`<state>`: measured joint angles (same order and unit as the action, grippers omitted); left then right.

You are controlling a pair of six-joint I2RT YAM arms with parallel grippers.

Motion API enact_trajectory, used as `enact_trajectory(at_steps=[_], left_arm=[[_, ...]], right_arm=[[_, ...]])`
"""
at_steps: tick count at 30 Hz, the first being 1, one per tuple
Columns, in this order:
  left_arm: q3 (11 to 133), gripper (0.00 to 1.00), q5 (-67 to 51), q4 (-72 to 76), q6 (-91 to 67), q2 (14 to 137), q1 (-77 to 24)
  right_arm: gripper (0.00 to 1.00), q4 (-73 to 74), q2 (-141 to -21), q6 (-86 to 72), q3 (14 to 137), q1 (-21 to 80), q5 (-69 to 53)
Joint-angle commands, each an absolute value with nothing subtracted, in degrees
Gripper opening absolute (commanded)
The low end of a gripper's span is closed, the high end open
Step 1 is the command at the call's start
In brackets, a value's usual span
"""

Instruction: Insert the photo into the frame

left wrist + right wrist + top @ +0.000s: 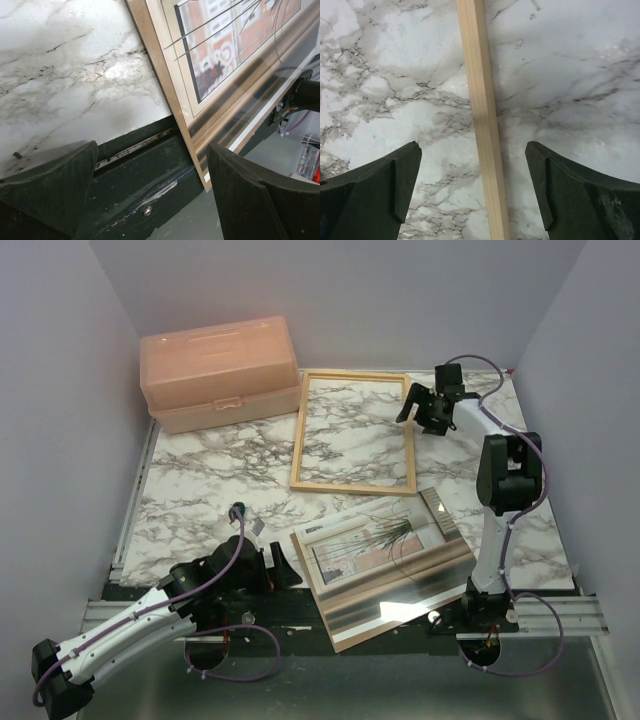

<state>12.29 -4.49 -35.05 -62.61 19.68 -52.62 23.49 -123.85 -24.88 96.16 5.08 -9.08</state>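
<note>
The frame [354,432], thin light-wood bars, lies flat on the marble table with only marble inside it. My right gripper [418,405] hovers over its right bar near the far corner, open; in the right wrist view that bar [481,115] runs between the spread fingers, untouched. The photo [372,540], a spiky plant print, lies near the front edge on a brown backing board [340,625], under a reflective glass sheet. My left gripper [282,570] rests open just left of that stack; in the left wrist view the photo [225,50] lies beyond the right finger.
A peach plastic toolbox [220,372] stands at the far left of the table. The stack's near end overhangs the table's front edge onto the black rail [145,185]. Grey walls close in on both sides.
</note>
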Motion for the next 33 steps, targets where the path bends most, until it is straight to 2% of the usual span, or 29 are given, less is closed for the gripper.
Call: enact_trajectory(at_steps=[1,4,14,19,23,28,33], left_arm=[[11.96,0.92,-4.11,-33.24,-63.28,20.15,-52.56],[11.79,0.92,-4.66,-32.42,-63.37,20.56,-52.56],[11.29,0.92,-5.7,-32.04,-63.9,20.3,-52.56],[11.85,0.92,-5.47,-32.51,-63.76,19.87,-52.56],[12.06,0.92,-5.41,-32.28,-63.9,20.12,-52.56],[12.13,0.92,-5.62,-32.08,-63.74,20.32,-52.56],[12.05,0.92,-5.59,-32.26,-63.72,20.4,-52.56]], right_arm=[[0.94,25.8,-116.54,-22.64,91.4,5.01,-1.41],[0.94,26.59,-113.89,-22.63,86.91,5.35,-1.34],[0.79,28.01,-108.93,-22.63,76.21,10.76,-4.14],[0.57,28.75,-109.76,-22.83,75.76,12.02,-0.45],[0.44,29.45,-110.68,-22.13,76.33,12.75,3.55],[0.21,30.1,-112.13,-22.27,77.79,12.79,5.81],[0.14,31.16,-113.69,-22.06,80.81,12.83,7.93]])
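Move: The frame lies flat. The spot on its right rail where my right fingers will shut is about 11 cm back from my right hand, 1 cm left and 3 cm below. The frame's near right corner is some 8 cm nearer me than that spot, roughly level with it sideways. The photo panel's middle is about 37 cm back and 11 cm left of my right hand. From my idle left hand, the grip spot is about 30 cm ahead and 30 cm right, slightly below. With my right fingers still wide open astride the right rail, I hop up a couple of centimetres and draw back along the rail towards the near corner, about 11 cm in all, sinking again as I go. The fingers tip some 10 degrees steeper. I start closing on the way, then finish closing in place until both pads pinch the wooden rail. ##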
